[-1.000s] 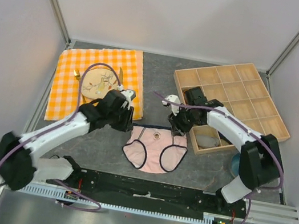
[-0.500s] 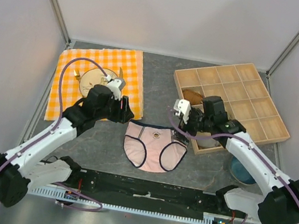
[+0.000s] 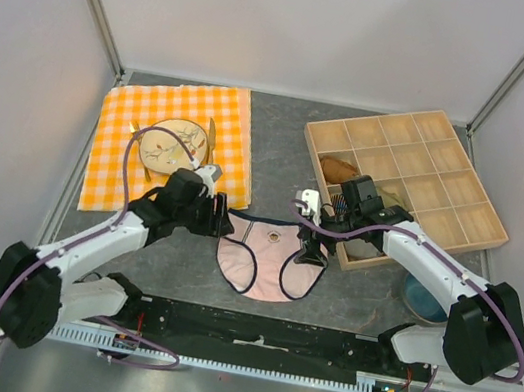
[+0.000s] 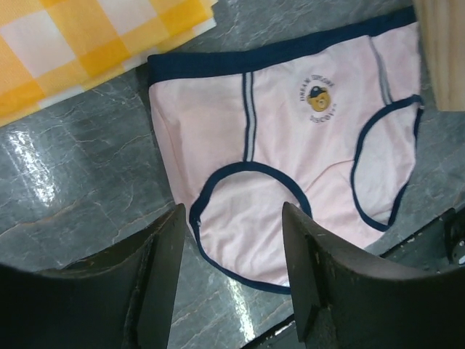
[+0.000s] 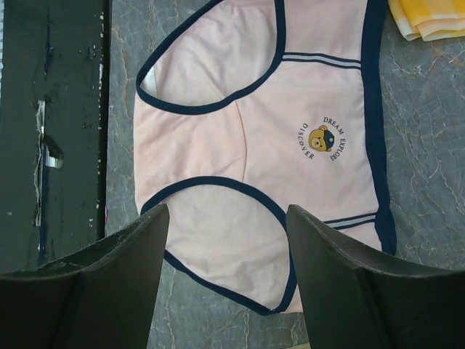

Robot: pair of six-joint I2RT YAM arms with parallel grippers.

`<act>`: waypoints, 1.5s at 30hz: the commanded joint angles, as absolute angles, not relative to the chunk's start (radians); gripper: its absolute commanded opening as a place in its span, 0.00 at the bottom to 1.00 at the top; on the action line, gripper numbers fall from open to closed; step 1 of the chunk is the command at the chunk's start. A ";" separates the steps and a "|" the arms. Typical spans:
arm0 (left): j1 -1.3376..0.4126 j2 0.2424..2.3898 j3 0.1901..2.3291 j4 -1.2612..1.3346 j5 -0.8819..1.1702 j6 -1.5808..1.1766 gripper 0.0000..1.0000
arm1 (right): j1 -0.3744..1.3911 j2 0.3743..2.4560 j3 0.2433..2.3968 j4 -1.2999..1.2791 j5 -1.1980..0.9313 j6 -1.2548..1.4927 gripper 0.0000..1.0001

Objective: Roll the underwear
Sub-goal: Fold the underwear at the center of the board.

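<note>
The underwear (image 3: 271, 259) lies flat on the grey table between the arms: pale pink with navy edging and a small bear print, waistband toward the far side. My left gripper (image 3: 220, 221) hovers open at its left side; in the left wrist view the underwear (image 4: 290, 138) spreads beyond the gripper (image 4: 234, 218), whose dark fingers (image 4: 163, 269) straddle the left leg opening. My right gripper (image 3: 311, 250) hovers open over the right side. In the right wrist view that gripper (image 5: 227, 218) frames the right leg opening of the underwear (image 5: 276, 116). Neither gripper holds anything.
An orange checked cloth (image 3: 121, 131) with a plate (image 3: 185, 126) lies at the back left. A wooden compartment tray (image 3: 420, 161) stands at the right, a brown rolled garment (image 3: 339, 171) in one cell. A blue bowl (image 3: 422, 297) sits near the right arm's base.
Both grippers have opened: the left has come down slightly at the underwear's left side, the right has risen slightly at its right side.
</note>
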State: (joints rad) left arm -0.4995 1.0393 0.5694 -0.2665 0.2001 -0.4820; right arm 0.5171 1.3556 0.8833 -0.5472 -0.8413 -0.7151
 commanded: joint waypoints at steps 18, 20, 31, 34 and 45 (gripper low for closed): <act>-0.414 1.410 0.634 -0.100 0.219 -0.460 0.11 | 0.531 1.333 0.936 -0.586 -0.910 -0.710 0.73; -0.413 1.393 0.624 -0.109 0.213 -0.462 0.02 | 0.531 1.336 0.940 -0.591 -0.910 -0.713 0.73; -0.413 1.083 0.578 -0.247 0.086 -0.574 0.02 | 0.535 1.318 0.957 -0.621 -0.930 -0.715 0.74; -0.413 1.005 0.601 -0.323 0.068 -0.563 0.02 | 0.534 1.307 0.959 -0.623 -0.931 -0.712 0.74; -0.414 1.130 0.779 -0.371 0.279 -0.577 0.02 | 0.532 1.278 0.966 -0.634 -0.920 -0.718 0.75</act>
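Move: The left hand hovers open near the underwear's left edge. The stretch of that side to be pinched, between waistband and leg opening, is about 3 cm ahead, 1 cm left and 8 cm below. The underwear's middle lies some 12 cm right, 3 cm back and 9 cm below; the checked cloth's middle is roughly 19 cm ahead and 16 cm left. From the right hand, the underwear's middle is about 9 cm left, 3 cm back and 10 cm below. Down about 7 cm and a little forward, the left hand dips onto the underwear's left side, its fingers tipping some 10 degrees steeper. It shuts them fully on the cloth, then rises about 10 cm, levelling out and turning slightly counter-clockwise, with the edge pinched. The right hand, open and empty, eases up and back a couple of centimetres. ##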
